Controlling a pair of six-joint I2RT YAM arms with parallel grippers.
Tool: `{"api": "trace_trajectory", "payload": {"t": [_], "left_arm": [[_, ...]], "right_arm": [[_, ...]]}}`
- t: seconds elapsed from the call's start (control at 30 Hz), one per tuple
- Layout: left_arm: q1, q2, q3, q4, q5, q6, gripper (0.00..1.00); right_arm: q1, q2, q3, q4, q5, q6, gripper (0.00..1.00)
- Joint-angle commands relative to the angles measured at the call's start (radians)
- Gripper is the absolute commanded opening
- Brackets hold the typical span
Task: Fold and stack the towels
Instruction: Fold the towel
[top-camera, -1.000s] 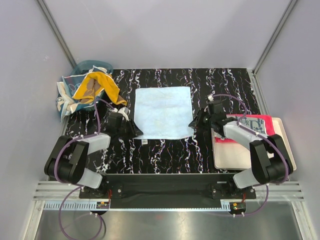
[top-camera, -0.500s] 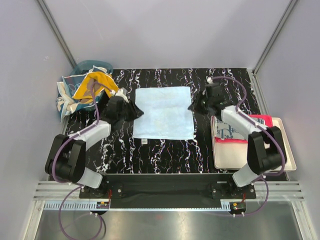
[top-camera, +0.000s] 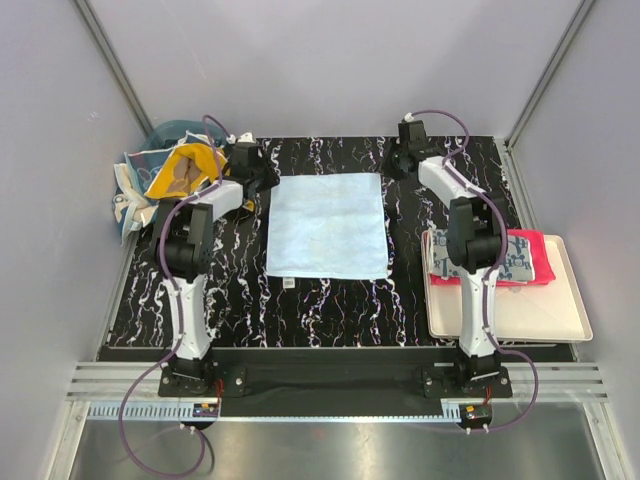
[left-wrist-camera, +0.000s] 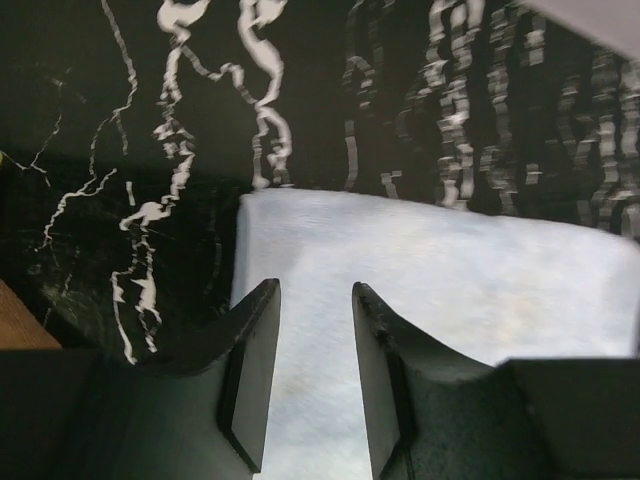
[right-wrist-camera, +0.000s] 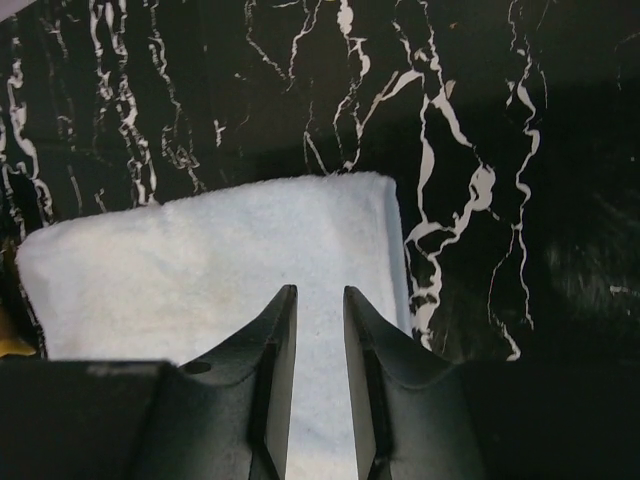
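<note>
A light blue towel (top-camera: 327, 226) lies flat and unfolded in the middle of the black marbled table. My left gripper (top-camera: 256, 176) hovers at its far left corner and is open, with nothing between the fingers; in the left wrist view the gripper (left-wrist-camera: 315, 290) has the towel (left-wrist-camera: 440, 270) beneath it. My right gripper (top-camera: 396, 164) is at the far right corner, its jaws narrowly apart and empty; the right wrist view shows the gripper (right-wrist-camera: 318, 292) over the towel (right-wrist-camera: 190, 270). A yellow towel (top-camera: 186, 172) hangs crumpled from the basket. A grey patterned towel (top-camera: 505, 256) lies folded on a red one (top-camera: 540, 266).
The teal basket (top-camera: 165, 135) stands at the back left, with a teal and white cloth (top-camera: 130, 190) spilling over its side. The cream tray (top-camera: 510, 315) sits at the right edge and holds the two folded towels. Grey walls close in the table.
Both arms have swept away from me along the blue towel's sides, from near its front corners to its far corners. The towel stays flat.
</note>
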Motion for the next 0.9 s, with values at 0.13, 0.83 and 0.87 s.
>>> {"api": "trace_trajectory", "payload": {"t": [0.13, 0.83, 0.87], "left_arm": [[0.011, 0.137, 0.164, -0.097, 0.021, 0.034, 0.39], [0.017, 0.344, 0.514, -0.393, -0.014, 0.028, 0.40], [0.019, 0.347, 0.526, -0.409, -0.014, 0.028, 0.40]], "right_arm": [[-0.001, 0.172, 0.233, -0.113, -0.003, -0.050, 0.33], [-0.004, 0.316, 0.440, -0.212, 0.128, -0.134, 0.35], [-0.004, 0.319, 0.440, -0.209, 0.123, -0.139, 0.35]]}}
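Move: The light blue towel's far left corner lies about 5 cm ahead of the left hand, 1 cm left and 7 cm below; its far right corner is some 5 cm ahead of the right hand, 2 cm right, 7 cm below. The yellow towel is about 25 cm left of the left hand and 2 cm farther out; the grey patterned towel sits roughly 31 cm right of the right hand and 25 cm back. Both part-open hands sink about 6 cm and ease 4 cm forward, towards the light blue towel's far corners. ##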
